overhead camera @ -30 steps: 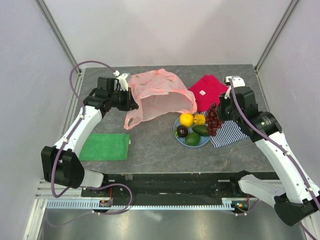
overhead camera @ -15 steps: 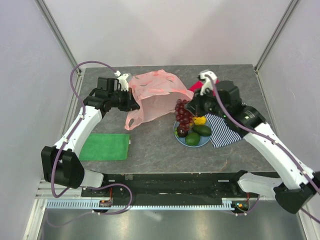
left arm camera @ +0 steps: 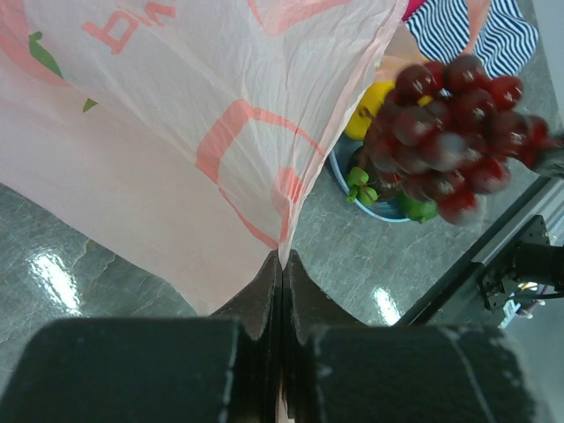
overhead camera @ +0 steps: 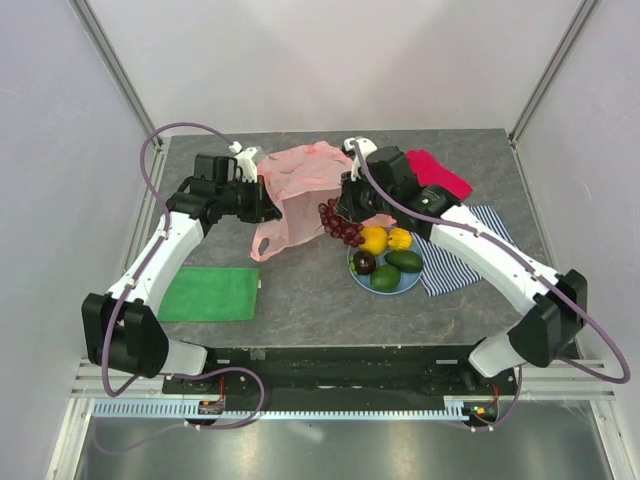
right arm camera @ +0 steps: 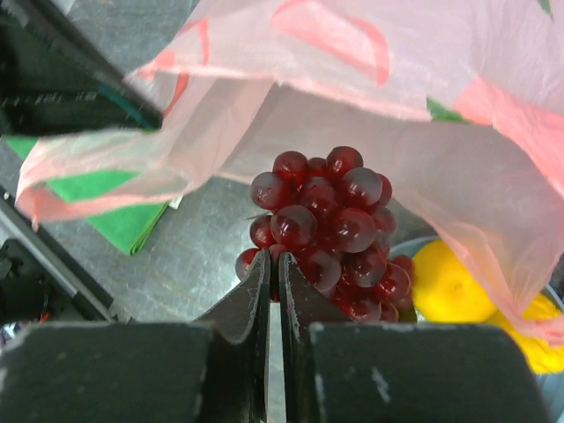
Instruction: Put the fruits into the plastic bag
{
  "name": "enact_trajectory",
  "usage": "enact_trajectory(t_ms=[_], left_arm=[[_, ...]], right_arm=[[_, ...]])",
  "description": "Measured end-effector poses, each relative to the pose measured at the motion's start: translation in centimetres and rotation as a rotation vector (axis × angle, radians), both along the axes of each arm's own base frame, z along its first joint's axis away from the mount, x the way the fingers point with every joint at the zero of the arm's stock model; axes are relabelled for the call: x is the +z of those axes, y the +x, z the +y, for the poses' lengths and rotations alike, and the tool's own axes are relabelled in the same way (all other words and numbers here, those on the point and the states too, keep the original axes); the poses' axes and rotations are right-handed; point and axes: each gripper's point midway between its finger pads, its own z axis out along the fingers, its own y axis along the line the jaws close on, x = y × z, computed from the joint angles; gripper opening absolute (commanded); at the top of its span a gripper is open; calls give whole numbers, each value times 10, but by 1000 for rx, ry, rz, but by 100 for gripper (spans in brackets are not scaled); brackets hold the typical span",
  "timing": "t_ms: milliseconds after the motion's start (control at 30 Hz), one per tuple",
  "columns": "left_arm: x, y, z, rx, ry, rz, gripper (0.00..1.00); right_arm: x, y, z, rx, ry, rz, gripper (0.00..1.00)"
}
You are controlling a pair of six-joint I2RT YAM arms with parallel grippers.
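Note:
The pink plastic bag (overhead camera: 300, 190) lies at the back middle, its mouth held up by my left gripper (overhead camera: 268, 203), which is shut on the bag's edge (left arm camera: 284, 238). My right gripper (overhead camera: 340, 205) is shut on the dark red grape bunch (overhead camera: 340, 224), hanging just in front of the bag's opening (right arm camera: 330, 220). On the blue plate (overhead camera: 385, 288) sit a yellow citrus (overhead camera: 373, 239), a dark round fruit (overhead camera: 365, 262), a green avocado (overhead camera: 404, 261) and a green lime (overhead camera: 385, 277). The grapes (left arm camera: 454, 141) also show in the left wrist view beside the bag (left arm camera: 176, 106).
A folded green cloth (overhead camera: 210, 293) lies at the front left. A red cloth (overhead camera: 438, 172) is at the back right, a striped cloth (overhead camera: 460, 262) under the plate's right side. A small yellow fruit (overhead camera: 399, 238) sits on the plate too.
My right arm has carried the grape bunch from above the plate's right side leftward to the bag's mouth. The left gripper has kept holding the bag.

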Motion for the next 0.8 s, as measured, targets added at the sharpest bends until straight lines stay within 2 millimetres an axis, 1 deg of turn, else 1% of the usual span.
enact_trajectory(t_ms=[200,300,400,533,633,700,800], left_arm=[[4,-4,-6,-23,-33,7,2],[5,-6,-8,-32,-45,12,2],[8,-9,-12,-48,-63,18,2],[10,-14,-21,-81,-79,21,1],[10,-17,-26,-96,-84,24,2],[11,-18,-28,-102,-85,22,2],[11,-19,-30,-110,-86,19,2]], right_arm=[[-5,29,16,-41,-5,9,0],[-8,41,21,-64,-8,11,0],[-4,54,27,-83,-4,2,0],[13,71,37,-94,21,-36,0],[33,81,41,-104,50,-76,0],[45,86,42,-109,69,-100,0],[56,90,42,-115,89,-123,0]])
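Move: With the grapes already hanging from my right fingers, the bag's open mouth is centred about 7 cm ahead of that hand, 4 cm to its left and 8 cm lower. The lemon on the plate lies some 7 cm to this hand's right, barely 1 cm ahead and 20 cm below; the eggplant is roughly 5 cm back and 5 cm right at plate height. From my left hand, pinching the bag's edge, the mouth is about 10 cm right, 5 cm ahead and 4 cm lower. I carry the grapes into the bag's mouth with my right hand, about 9 cm forward and 4 cm left, sinking slightly at first and then climbing some 6 cm over the second half, the pinch kept shut. Meanwhile my left hand keeps its grip on the bag's edge and draws it about 3 cm right and 2 cm back, bringing that side in beside the grapes. ##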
